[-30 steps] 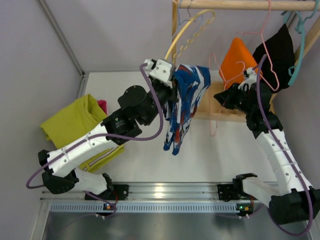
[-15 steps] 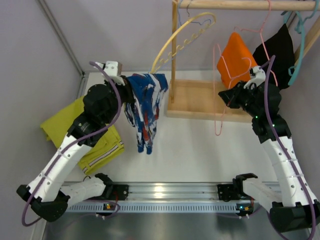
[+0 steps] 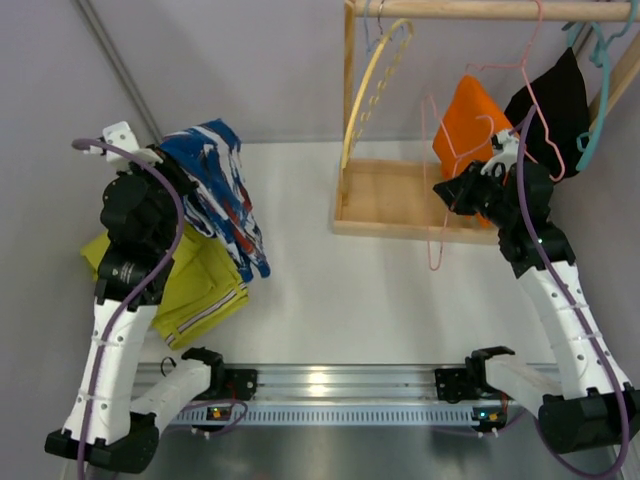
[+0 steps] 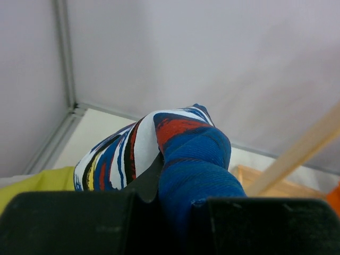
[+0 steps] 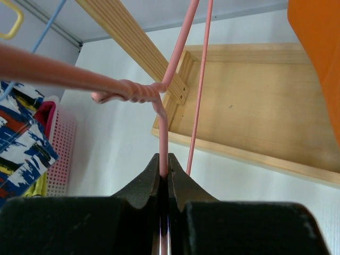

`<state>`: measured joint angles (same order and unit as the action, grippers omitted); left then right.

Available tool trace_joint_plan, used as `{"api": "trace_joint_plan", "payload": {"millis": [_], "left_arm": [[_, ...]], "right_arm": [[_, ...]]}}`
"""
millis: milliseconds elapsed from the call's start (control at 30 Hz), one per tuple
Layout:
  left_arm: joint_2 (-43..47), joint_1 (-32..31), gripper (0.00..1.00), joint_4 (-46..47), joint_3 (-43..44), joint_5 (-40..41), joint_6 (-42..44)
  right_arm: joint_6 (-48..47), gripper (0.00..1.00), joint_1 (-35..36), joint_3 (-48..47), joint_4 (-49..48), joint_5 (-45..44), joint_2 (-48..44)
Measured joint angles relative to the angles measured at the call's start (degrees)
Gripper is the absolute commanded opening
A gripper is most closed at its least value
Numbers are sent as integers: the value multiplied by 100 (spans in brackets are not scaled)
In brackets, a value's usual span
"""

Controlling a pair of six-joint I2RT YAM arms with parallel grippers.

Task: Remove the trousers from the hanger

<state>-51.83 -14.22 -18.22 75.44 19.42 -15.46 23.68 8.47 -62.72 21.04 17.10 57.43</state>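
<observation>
The trousers (image 3: 215, 190), patterned blue, white and red, hang bunched from my left gripper (image 3: 160, 160) at the far left, above a yellow garment. In the left wrist view the blue cloth (image 4: 186, 154) fills the gap of the left gripper (image 4: 172, 196), which is shut on it. The pink wire hanger (image 3: 431, 240) hangs bare in front of the wooden rack. My right gripper (image 3: 470, 190) grips it: in the right wrist view the gripper (image 5: 163, 172) is shut on the hanger's neck (image 5: 162, 133).
A yellow garment (image 3: 190, 290) lies on the table at the left. The wooden rack base (image 3: 390, 200) stands at the back, with a yellow hanger (image 3: 375, 80), an orange garment (image 3: 470, 115), a black garment (image 3: 550, 100) and a teal hanger (image 3: 597, 90). A pink basket (image 5: 61, 149) sits at the left.
My left arm has swung from the rack to the far left, carrying the trousers clear of the pink hanger. The right gripper has kept its hold on the hanger.
</observation>
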Motion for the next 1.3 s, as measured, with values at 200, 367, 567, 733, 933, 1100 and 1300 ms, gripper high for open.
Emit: {"api": "trace_joint_plan", "payload": {"millis": [200, 367, 567, 733, 933, 1100, 1300], "left_arm": [[284, 1062, 0, -155, 35, 407, -37], [826, 1681, 0, -385, 120, 597, -7], [1613, 2299, 0, -680, 131, 855, 243], [2245, 2771, 0, -879, 127, 1202, 785], [2636, 2920, 0, -1038, -20, 1615, 1469], [2605, 2929, 0, -1062, -542, 1620, 1904], [1729, 2929, 0, -1102, -1139, 1335, 1963]], "right_arm": [[-2, 0, 0, -9, 0, 20, 22], [-4, 0, 0, -48, -2, 87, 120], [-11, 0, 4, -273, -13, 219, 374], [-11, 0, 11, -350, -20, 302, 507], [-11, 0, 46, -382, -22, 361, 614], [-4, 0, 79, -382, -20, 354, 695], [-2, 0, 81, -385, -9, 291, 695]]}}
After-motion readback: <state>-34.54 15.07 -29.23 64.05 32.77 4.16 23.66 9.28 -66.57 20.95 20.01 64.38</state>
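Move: The left hand already has the trousers by their top and is taking them to the yellow pile on the basket, whose middle lies about 7 cm back, 8 cm to the left and 36 cm below. The red cloth at the pile's far right corner is some 3 cm ahead, 1 cm left and 35 cm below; the rack's left post stands roughly 27 cm to the right, 9 cm ahead. From the right hand the pile is around 52 cm left, 8 cm back and 22 cm lower. Keeping its pinch on the trousers, the left hand sweeps quickly left and some 22 cm back, rising slightly and turning nearly 50 degrees counter-clockwise, then reverses into about 9 cm forward and as much down, fingertips tipping from raised to lowered, to bring the cloth over the pile's near left side. The right hand keeps the empty pink hanger pinched and only eases a couple of centimetres forward and left. ##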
